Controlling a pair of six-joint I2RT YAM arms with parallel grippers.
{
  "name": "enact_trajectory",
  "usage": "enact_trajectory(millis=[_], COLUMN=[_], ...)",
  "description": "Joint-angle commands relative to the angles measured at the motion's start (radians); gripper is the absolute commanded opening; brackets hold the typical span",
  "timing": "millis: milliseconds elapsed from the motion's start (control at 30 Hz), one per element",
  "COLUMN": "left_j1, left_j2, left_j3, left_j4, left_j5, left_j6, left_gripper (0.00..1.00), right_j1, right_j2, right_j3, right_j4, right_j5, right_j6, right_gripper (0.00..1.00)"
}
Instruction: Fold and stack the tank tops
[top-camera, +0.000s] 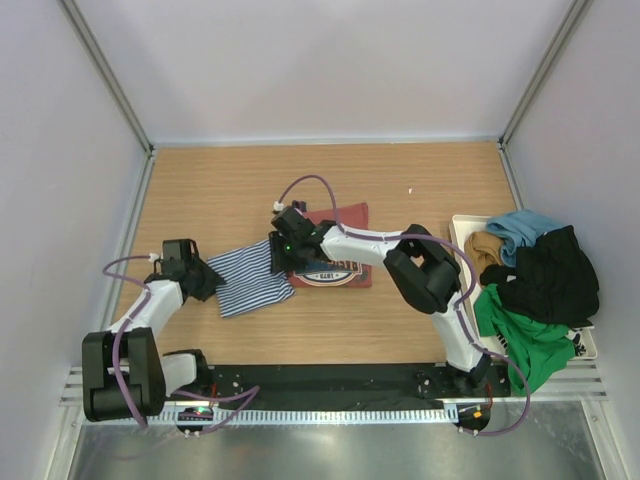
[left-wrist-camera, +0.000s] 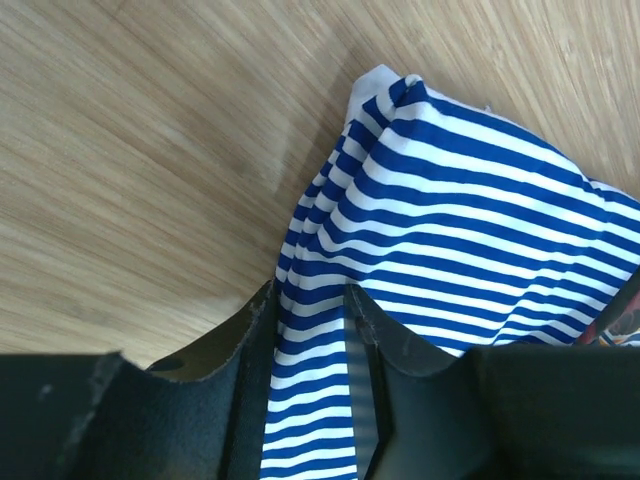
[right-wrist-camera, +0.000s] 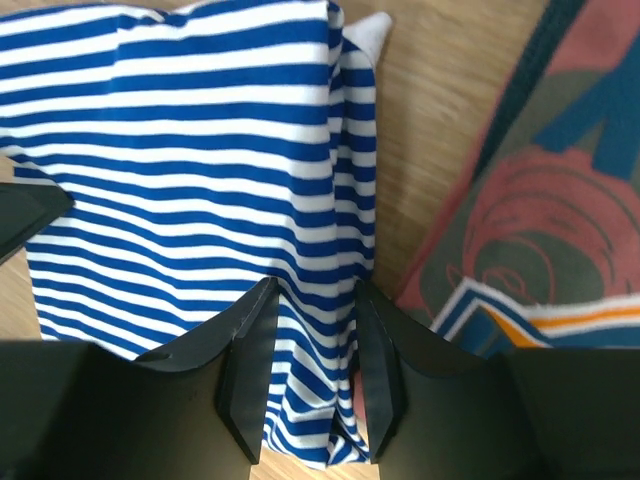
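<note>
The navy-and-white striped tank top (top-camera: 255, 278) lies partly folded on the wooden table, left of centre. My left gripper (top-camera: 212, 280) is at its left edge; in the left wrist view its jaws (left-wrist-camera: 308, 295) stand apart astride the striped cloth (left-wrist-camera: 470, 210), which fills the gap between them. My right gripper (top-camera: 280, 262) is at the top's right edge, open, its jaws (right-wrist-camera: 314, 290) straddling a loose fold of the stripes (right-wrist-camera: 180, 150) that fills the gap between them. The rust-red tank top (top-camera: 345, 215) lies flat just to the right, its print (right-wrist-camera: 520, 230) showing, partly under the right arm.
A white tray (top-camera: 462, 224) at the right edge holds a pile of clothes: teal (top-camera: 520, 228), brown (top-camera: 485, 248), black (top-camera: 550, 275) and green (top-camera: 525, 340). Grey walls close in the table on the left, far and right sides.
</note>
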Motion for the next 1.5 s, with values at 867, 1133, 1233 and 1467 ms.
enact_trajectory(millis=[867,1133,1233,1467], left_j1=[-0.034,-0.163,-0.244,-0.410], left_j2=[-0.205,-0.088,-0.024,0.177], left_j3=[0.283,0.411,0.444,0.545], left_j4=[-0.174,-0.118,-0.066,0.045], left_j5=[0.111,0.118,0.079,0.052], left_j6=[-0.010,-0.039,-0.045,-0.062], left_gripper=[0.00,0.00,0.00,0.00], right_j1=[-0.010,-0.070,-0.111,-0.241], right_j2=[-0.164,-0.283,-0.343,-0.467], right_j3=[0.143,0.124,0.057,-0.115], right_j4=[-0.074,-0.177,-0.188,-0.194], right_j5=[-0.005,0.072,0.110,0.138], right_j6=[-0.052,-0.073,-0.073,-0.084], right_gripper=[0.01,0.01,0.01,0.01])
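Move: The folded striped tank top lies flat between the two hands, whose still-open fingers sit at its side edges. Its middle is about 8 cm to the right of the left hand and 2 cm ahead, and some 8 cm to the left of the right hand and 3 cm back, barely below both. The folded red tank top is centred roughly 12 cm to the right of the right hand and 5 cm farther out. Both hands pinch the striped tank top by its opposite side edges, fingers shutting at table level. They then lift it about 14 cm and swing it right and somewhat forward towards the red tank top, each travelling roughly 10 cm to the right. The fingers tip up by 10 to 15 degrees, and the wrists turn clockwise, the left more. ##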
